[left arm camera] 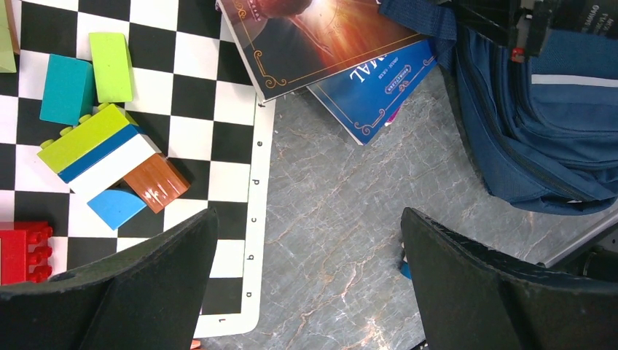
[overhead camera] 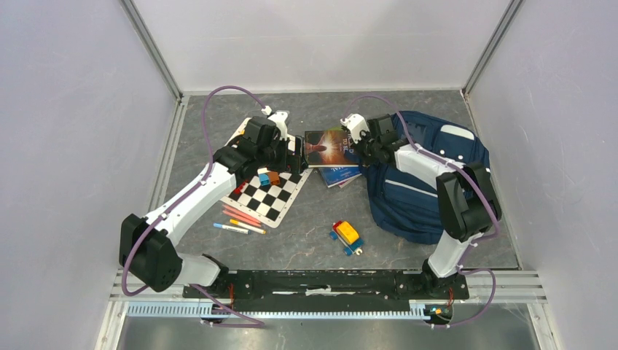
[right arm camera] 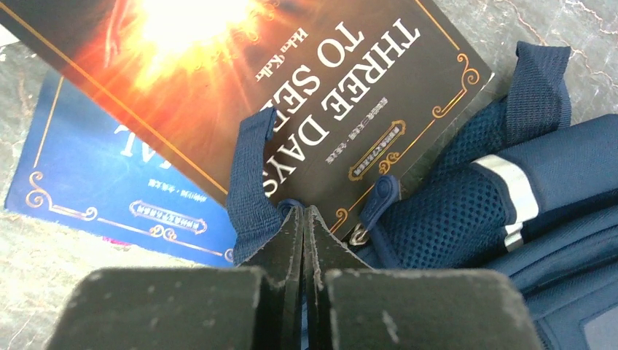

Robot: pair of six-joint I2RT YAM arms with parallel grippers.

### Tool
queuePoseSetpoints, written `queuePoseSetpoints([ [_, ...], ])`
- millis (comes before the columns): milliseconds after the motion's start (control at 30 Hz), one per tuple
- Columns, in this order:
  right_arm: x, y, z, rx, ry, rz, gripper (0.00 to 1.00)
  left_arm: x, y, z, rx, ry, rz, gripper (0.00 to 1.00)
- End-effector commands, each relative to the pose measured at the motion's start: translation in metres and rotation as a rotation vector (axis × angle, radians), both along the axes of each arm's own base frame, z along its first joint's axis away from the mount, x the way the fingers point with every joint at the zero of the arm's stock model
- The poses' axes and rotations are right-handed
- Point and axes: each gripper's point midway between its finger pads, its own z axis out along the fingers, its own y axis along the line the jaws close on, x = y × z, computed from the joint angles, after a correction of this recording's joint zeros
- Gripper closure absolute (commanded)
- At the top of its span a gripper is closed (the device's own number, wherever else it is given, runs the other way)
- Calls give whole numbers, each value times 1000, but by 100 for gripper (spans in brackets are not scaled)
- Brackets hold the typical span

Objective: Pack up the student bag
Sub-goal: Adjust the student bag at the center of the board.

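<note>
The student bag (overhead camera: pixel 430 182), navy with a pale stripe, lies at the right of the table. Its left edge overlaps a dark book (overhead camera: pixel 328 146) that rests on a blue book (overhead camera: pixel 341 173). My right gripper (right arm camera: pixel 302 211) is shut, jaws pressed together at the bag's (right arm camera: pixel 568 189) edge, beside a blue webbing loop (right arm camera: pixel 251 189) and a zip pull (right arm camera: pixel 379 197). Whether anything is pinched between the tips cannot be seen. My left gripper (left arm camera: pixel 310 277) hangs open over bare table at the chessboard's (left arm camera: pixel 197 95) edge, holding nothing.
A cluster of toy bricks (left arm camera: pixel 102 153) and a red brick (left arm camera: pixel 22 251) sit on the chessboard (overhead camera: pixel 273 197). Several pens (overhead camera: pixel 237 219) lie at its near left. A small brick vehicle (overhead camera: pixel 347 235) stands mid-table. Walls enclose the table on three sides.
</note>
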Motion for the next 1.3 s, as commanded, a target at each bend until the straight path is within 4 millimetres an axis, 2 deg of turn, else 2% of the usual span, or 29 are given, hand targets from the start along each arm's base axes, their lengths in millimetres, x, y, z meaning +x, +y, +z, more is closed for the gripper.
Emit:
queuePoseSetpoints([
  [0,-16,11,14,78,-10,32,100,2,3,16,-1,-64,-9,0],
  [200,-10,-1,9,2,-16,13,98,2,3,16,-3,-64,-7,0],
  [433,3,-3,24,-19,-61,5,74,2,3,15,-3,-61,-8,0],
  [733,20,-5,33,-50,-93,-20,67,2,2,14,-4,-56,-11,0],
  [933,24,-1,20,-65,-45,2,61,1,2,15,-5,-57,-12,0],
  [1167,19,-5,2,-92,0,5,60,1,2,14,-6,-55,-12,0],
  [1267,13,-6,-4,-96,20,10,57,1,2,14,-5,-53,-12,0],
])
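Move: The right hand, shut, has its tips right by a navy zipper pull at the student bag's edge, about 1 cm ahead and 1 cm below. A second pull lies some 3 cm ahead and 2 cm right. The strap loop is about 3 cm left, level with the hand, and the black book's middle about 5 cm ahead and 9 cm left. From the left hand the first pull lies roughly 10 cm ahead, 21 cm right and 13 cm below. Back by about 1.5 cm first, fingers still shut, the right hand draws off from the zipper pull. The fingers then part to roughly two fifths while the hand arcs up and forward about 3 cm over the bag's edge and sinks again some 2 cm, ending just ahead of its start with the open tips around the pull; contact can't be seen. ##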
